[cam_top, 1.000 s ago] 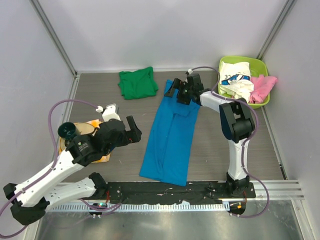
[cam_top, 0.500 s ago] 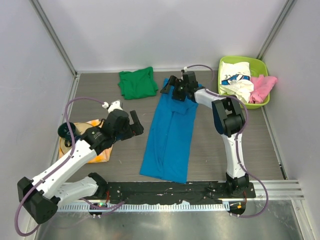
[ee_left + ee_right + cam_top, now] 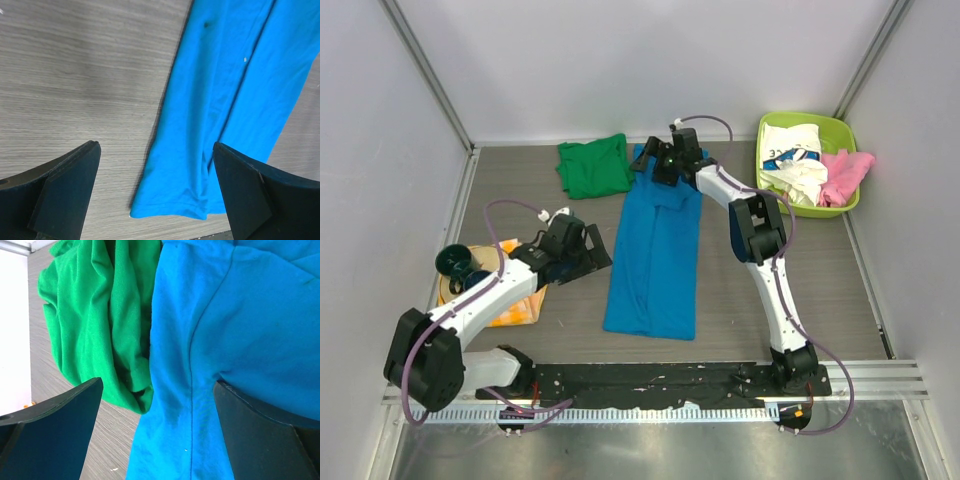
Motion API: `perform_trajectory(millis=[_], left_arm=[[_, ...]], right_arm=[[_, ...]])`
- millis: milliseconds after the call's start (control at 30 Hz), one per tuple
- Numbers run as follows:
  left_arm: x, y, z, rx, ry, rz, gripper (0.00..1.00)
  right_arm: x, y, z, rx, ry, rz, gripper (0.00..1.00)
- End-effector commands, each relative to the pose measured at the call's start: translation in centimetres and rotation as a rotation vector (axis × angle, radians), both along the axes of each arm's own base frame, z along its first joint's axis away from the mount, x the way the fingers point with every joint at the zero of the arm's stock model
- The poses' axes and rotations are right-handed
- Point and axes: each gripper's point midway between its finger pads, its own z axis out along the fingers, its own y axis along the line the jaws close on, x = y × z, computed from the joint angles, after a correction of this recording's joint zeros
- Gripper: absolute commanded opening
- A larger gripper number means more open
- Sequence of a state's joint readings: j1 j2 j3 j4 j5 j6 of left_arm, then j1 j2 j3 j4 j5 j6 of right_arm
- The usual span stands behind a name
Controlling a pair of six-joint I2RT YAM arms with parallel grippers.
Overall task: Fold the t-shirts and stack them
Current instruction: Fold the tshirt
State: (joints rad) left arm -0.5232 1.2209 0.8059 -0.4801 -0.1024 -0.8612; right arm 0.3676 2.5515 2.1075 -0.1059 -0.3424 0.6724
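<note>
A bright blue t-shirt [image 3: 655, 260] lies folded lengthwise in a long strip down the middle of the table. A green t-shirt [image 3: 594, 166] lies crumpled at the back, touching the blue one's far left corner. My left gripper [image 3: 595, 252] is open just left of the strip. In the left wrist view its jaws [image 3: 156, 192] hang above the blue hem [image 3: 190, 200] and bare table. My right gripper [image 3: 650, 163] is open over the far end. In the right wrist view it [image 3: 157, 432] straddles the blue shirt [image 3: 240, 340] beside the green one [image 3: 95, 315].
A lime basket [image 3: 847, 127] at the back right holds a white printed shirt [image 3: 792, 152] and a pink one [image 3: 846, 172]. An orange-yellow checked cloth [image 3: 512, 305] and a dark teal object [image 3: 453, 263] lie at the left under my left arm. Grey walls close in three sides.
My left gripper came down beside the blue shirt's left edge. My right gripper moved left and farther back along the shirt's far end, and that end shifted left toward the green shirt.
</note>
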Motion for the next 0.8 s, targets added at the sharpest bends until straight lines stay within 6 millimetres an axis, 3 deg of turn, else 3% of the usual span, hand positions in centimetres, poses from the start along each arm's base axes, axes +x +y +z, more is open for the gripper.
perform_trajectory(millis=[0, 100, 133, 200, 233, 267, 300, 333, 367, 400, 433, 467, 500, 533, 567, 600, 667, 700, 767], left_arm=[[0.3, -1.9, -0.3, -0.099, -0.015, -0.036, 1.0], [-0.7, -1.5, -1.4, -0.089, 0.001, -0.038, 1.0], [-1.0, -1.4, -1.5, -0.09, 0.001, -0.036, 1.0], [-2.3, -1.0, -3.0, -0.085, 0.038, -0.039, 1.0], [-2.7, -1.0, -3.4, -0.09, 0.045, -0.037, 1.0], [-3.5, -0.7, -4.5, -0.089, 0.067, -0.037, 1.0], [-3.9, -0.6, -5.0, -0.091, 0.072, -0.034, 1.0], [-5.1, -1.0, -5.7, -0.115, 0.104, -0.052, 1.0], [-5.4, -1.1, -6.0, -0.122, 0.105, -0.053, 1.0], [-5.9, -1.1, -6.3, -0.129, 0.113, -0.053, 1.0], [-6.8, -1.3, -6.9, -0.131, 0.132, -0.062, 1.0], [-7.1, -1.5, -6.9, -0.14, 0.126, -0.063, 1.0], [-7.5, -1.5, -7.0, -0.139, 0.128, -0.064, 1.0], [-8.1, -1.9, -7.2, -0.139, 0.126, -0.085, 1.0], [-8.7, -1.6, -7.8, -0.14, 0.133, -0.069, 1.0], [-8.8, -1.8, -7.9, -0.151, 0.126, -0.07, 1.0], [-9.9, -1.8, -8.6, -0.163, 0.146, -0.077, 1.0], [-10.1, -1.9, -8.8, -0.169, 0.149, -0.077, 1.0], [-11.2, -1.8, -9.4, -0.168, 0.165, -0.084, 1.0]], right_arm=[[-1.1, -1.6, 1.7, -0.122, 0.001, -0.006, 1.0], [-1.8, -3.5, 6.2, -0.18, -0.098, -0.049, 1.0], [-2.9, -4.6, 10.0, -0.184, -0.152, -0.073, 1.0], [-3.9, -6.2, 13.0, -0.218, -0.205, -0.114, 1.0], [-5.5, -7.1, 15.0, -0.225, -0.224, -0.131, 1.0], [-6.5, -8.2, 15.8, -0.246, -0.223, -0.16, 1.0], [-7.9, -8.9, 14.9, -0.268, -0.191, -0.158, 1.0], [-9.4, -9.5, 17.6, -0.255, -0.227, -0.169, 1.0], [-10.6, -10.1, 17.6, -0.266, -0.214, -0.175, 1.0], [-12.3, -10.7, 15.8, -0.287, -0.172, -0.171, 1.0], [-13.5, -11.2, 16.0, -0.278, -0.164, -0.183, 1.0], [-15.2, -11.7, 17.7, -0.265, -0.191, -0.188, 0.99], [-17.1, -12.3, 15.9, -0.28, -0.153, -0.183, 1.0], [-17.9, -13.0, 15.8, -0.287, -0.149, -0.214, 1.0], [-19.5, -13.2, 17.0, -0.276, -0.173, -0.215, 1.0], [-20.9, -13.6, 15.3, -0.299, -0.141, -0.214, 1.0], [-23.3, -13.8, 15.5, -0.304, -0.143, -0.205, 1.0], [-24.5, -14.1, 14.0, -0.326, -0.114, -0.199, 1.0], [-26.5, -14.4, 13.5, -0.325, -0.093, -0.193, 1.0]])
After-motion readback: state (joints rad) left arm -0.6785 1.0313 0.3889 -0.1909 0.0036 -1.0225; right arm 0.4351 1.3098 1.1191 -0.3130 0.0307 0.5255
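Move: The blue t-shirt's near left corner lies about 15 cm back from the left hand, about level sideways and some 9 cm below; the yellow checked cloth under the plate is about 23 cm to that hand's left and 5 cm back. The right hand is over the shirt's far end, whose middle is roughly 2 cm ahead, 5 cm right; the near right corner lies some 48 cm back, 12 cm right. The green t-shirt is 11 cm to its left, 1 cm back. The right hand comes free of the shirt's far end and sweeps back about 23 cm and 13 cm right, towards the near right corner, climbing nearly 20 cm before starting to sink, its wrist turning some 20 degrees. The left hand heads back about 8 cm and down 6 towards the near left corner, late on edging right. Both grippers stay wide open. ##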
